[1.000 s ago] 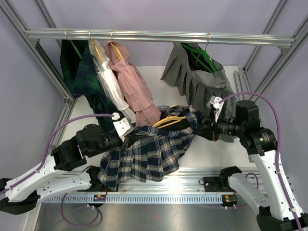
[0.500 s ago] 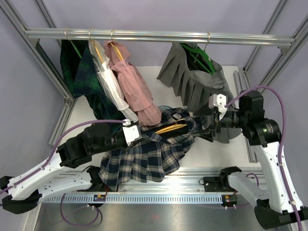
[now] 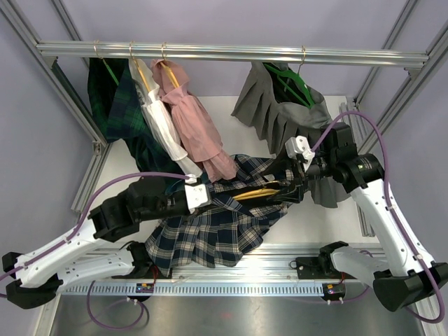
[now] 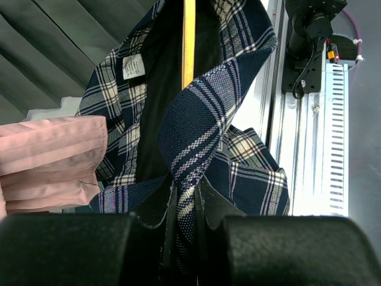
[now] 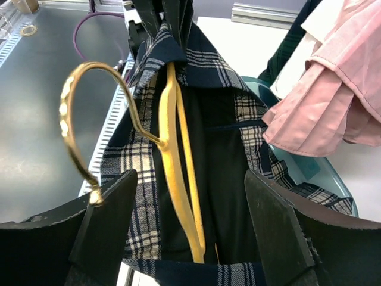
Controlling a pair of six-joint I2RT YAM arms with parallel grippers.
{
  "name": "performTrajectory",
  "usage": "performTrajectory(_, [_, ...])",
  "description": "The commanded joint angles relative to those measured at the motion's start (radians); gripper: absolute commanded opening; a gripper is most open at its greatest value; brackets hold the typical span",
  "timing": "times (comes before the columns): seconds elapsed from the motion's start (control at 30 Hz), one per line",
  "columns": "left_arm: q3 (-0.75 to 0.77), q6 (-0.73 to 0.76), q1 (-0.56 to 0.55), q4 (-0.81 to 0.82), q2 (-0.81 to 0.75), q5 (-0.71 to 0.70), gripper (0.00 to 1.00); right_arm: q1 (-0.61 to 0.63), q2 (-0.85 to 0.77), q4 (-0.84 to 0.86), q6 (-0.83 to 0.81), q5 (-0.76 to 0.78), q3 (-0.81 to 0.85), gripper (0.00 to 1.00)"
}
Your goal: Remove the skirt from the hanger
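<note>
A navy plaid skirt (image 3: pixel 217 224) lies bunched at the table's middle, with a yellow hanger (image 3: pixel 260 192) still inside its waistband. My left gripper (image 3: pixel 201 197) is shut on a fold of the waistband (image 4: pixel 193 128), pinched between its fingers (image 4: pixel 169 205). My right gripper (image 3: pixel 290 189) is open at the hanger's right end. In the right wrist view the yellow hanger (image 5: pixel 178 196) and its gold hook (image 5: pixel 89 113) lie between my spread fingers (image 5: pixel 107 220); neither finger grips it. My left gripper also shows at the top of that view (image 5: pixel 169 18).
A rail (image 3: pixel 231 50) at the back holds a dark green plaid garment (image 3: pixel 112 98), a white one (image 3: pixel 161 126), a pink skirt (image 3: pixel 199 129) and a grey skirt (image 3: pixel 280 112) on a green hanger. A teal container rim (image 5: pixel 315 170) lies under the skirt. A slotted aluminium rail (image 3: pixel 231 269) runs along the front.
My right gripper has moved left and in around the hanger's end, its arm rising. My left gripper has moved right with the waistband, stretching the skirt along the hanger.
</note>
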Motion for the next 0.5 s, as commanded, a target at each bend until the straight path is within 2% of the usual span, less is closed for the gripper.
performTrajectory(0.0, [0.048,-0.011,-0.004,0.165,-0.009,0.021,0.00,0.010,-0.026,-0.008,-0.028,-0.018,0.002,0.79])
performTrajectory(0.2, [0.023,-0.040,-0.004,0.235,-0.020,0.033,0.00,0.046,-0.020,0.096,0.064,0.070,-0.041,0.67])
performTrajectory(0.23, [0.020,-0.049,-0.003,0.257,-0.021,0.034,0.00,0.055,-0.016,0.103,0.062,0.073,-0.041,0.61])
performTrajectory(0.3, [0.008,-0.061,-0.004,0.289,-0.018,0.036,0.00,0.061,-0.005,0.103,0.056,0.071,-0.035,0.54])
performTrajectory(0.33, [-0.006,-0.075,-0.004,0.301,-0.017,0.034,0.00,0.066,-0.002,0.095,0.032,0.070,-0.030,0.45])
performTrajectory(0.43, [-0.032,-0.104,-0.003,0.358,-0.021,0.021,0.00,0.070,0.003,0.037,-0.025,0.064,-0.016,0.29])
performTrajectory(0.47, [-0.041,-0.113,-0.004,0.372,-0.021,0.012,0.00,0.070,0.001,0.020,-0.045,0.064,-0.012,0.14])
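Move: The yellow hanger, half inside the plaid skirt's waist, has its middle about 4 cm left of the open right hand, 1 cm back and 2 cm below; the hanger's near arm already runs between the fingers. The skirt's body hangs some 12 cm left, 7 cm back and 10 cm below, and the grey skirt stands roughly 16 cm ahead, 4 cm right. From the left hand, already pinching the skirt's waist, the hanger's middle is about 12 cm right and 2 cm ahead, nearly level. The hanger's near arm is what the right fingers close on: the right hand sinks about 1.5 cm over the hanger, edging left along it, and shuts from wide open to mostly closed, pinching the wood inside the skirt's waist opening. Meanwhile the left hand keeps its pinch on the waist's other end, lifting it and easing it right, each by about a centimetre. ##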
